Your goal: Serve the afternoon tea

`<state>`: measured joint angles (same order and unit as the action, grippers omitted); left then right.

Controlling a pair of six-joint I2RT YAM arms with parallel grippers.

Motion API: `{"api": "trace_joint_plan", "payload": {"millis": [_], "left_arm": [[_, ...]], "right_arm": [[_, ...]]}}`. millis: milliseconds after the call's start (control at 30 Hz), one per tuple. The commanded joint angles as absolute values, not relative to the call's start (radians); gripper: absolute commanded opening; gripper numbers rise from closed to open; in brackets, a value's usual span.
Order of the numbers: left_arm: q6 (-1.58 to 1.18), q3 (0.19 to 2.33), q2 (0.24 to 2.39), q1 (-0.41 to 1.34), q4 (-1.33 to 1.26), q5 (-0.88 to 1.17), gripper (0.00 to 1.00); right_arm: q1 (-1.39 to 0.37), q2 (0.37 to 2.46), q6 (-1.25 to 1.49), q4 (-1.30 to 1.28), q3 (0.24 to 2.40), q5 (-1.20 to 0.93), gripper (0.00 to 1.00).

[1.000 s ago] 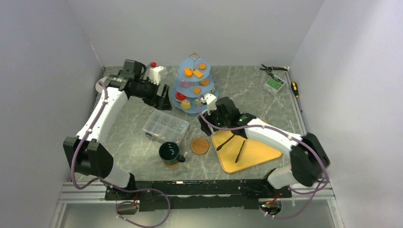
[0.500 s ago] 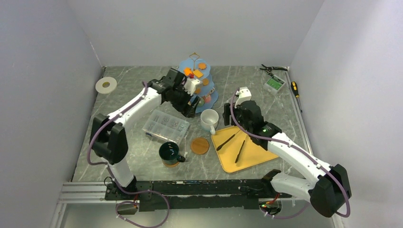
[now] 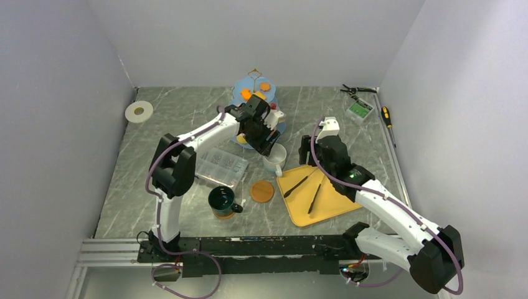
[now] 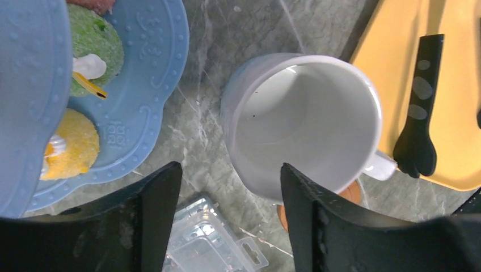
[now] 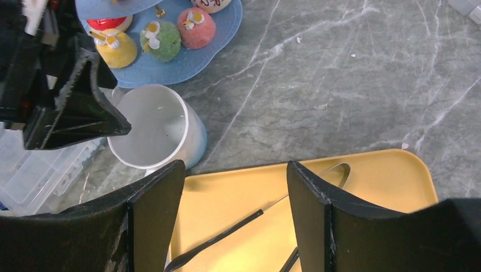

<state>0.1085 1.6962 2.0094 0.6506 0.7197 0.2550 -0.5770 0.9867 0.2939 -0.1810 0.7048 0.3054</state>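
The empty white mug [image 3: 274, 157] [image 4: 300, 122] [image 5: 156, 127] stands upright on the table in front of the light-blue tiered stand [image 3: 255, 103]. My left gripper [image 3: 266, 142] [image 4: 230, 187] hangs open just above the mug's back-left rim, and its right finger [image 4: 306, 215] overlaps that rim. The stand's bottom tier [image 4: 147, 68] [image 5: 187, 62] carries a green cake [image 5: 160, 39], a yellow cake [image 5: 116, 48] and a pink cake [image 5: 195, 27]. Open and empty, my right gripper [image 3: 306, 151] [image 5: 235, 192] hovers over the far edge of the yellow tray [image 5: 368, 187]. The dark-green mug [image 3: 221, 199] sits near the front.
Black tongs [image 3: 305, 187] [image 5: 227, 235] lie on the yellow tray [image 3: 336, 205]. A round wooden coaster [image 3: 262, 190] and a clear compartment box [image 3: 218, 165] are near the mugs. A tape roll [image 3: 139, 111], pliers [image 3: 355, 90], a small green box [image 3: 359, 110] and a screwdriver [image 3: 387, 115] lie along the back.
My left arm moved right and down from just left of the stand to the white mug, its jaws narrowing. The right arm drew back to the right, uncovering the white mug.
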Motion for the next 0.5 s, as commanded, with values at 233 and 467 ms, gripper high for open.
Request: {"api": "trace_joint_plan", "payload": {"millis": [233,467], "left_arm": [[0.080,1.725,2.064,0.665,0.663,0.309,0.35],[0.058,1.689,2.016,0.666,0.646,0.271,0.03]], "right_arm": [[-0.569,0.949,0.301,-0.188,0.685,0.269,0.68],[-0.569,0.966,0.265,-0.193,0.711,0.170,0.74]]}}
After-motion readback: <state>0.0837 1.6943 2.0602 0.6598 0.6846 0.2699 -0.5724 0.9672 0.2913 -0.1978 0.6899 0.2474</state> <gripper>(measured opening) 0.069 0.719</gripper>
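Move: Just behind the left hand's gap stands the white mug, its middle about 4 cm back, 2 cm right and 5 cm below the hand. From that hand the bare coaster lies some 12 cm back, 1 cm left and 9 cm down; the tiered stand's bottom plate about 9 cm ahead, 4 cm left and 8 cm down. From the right hand the mug is roughly 9 cm left, 1 cm ahead, 12 cm lower. Sinking about 2 cm over the forward edge of the white mug and easing some 1 cm to the right, the left hand closes its wide-open fingers almost fully, one inside the mug and one outside, and pinches the forward part of the rim. The wrist keeps its slant, pointing down and to the right. ##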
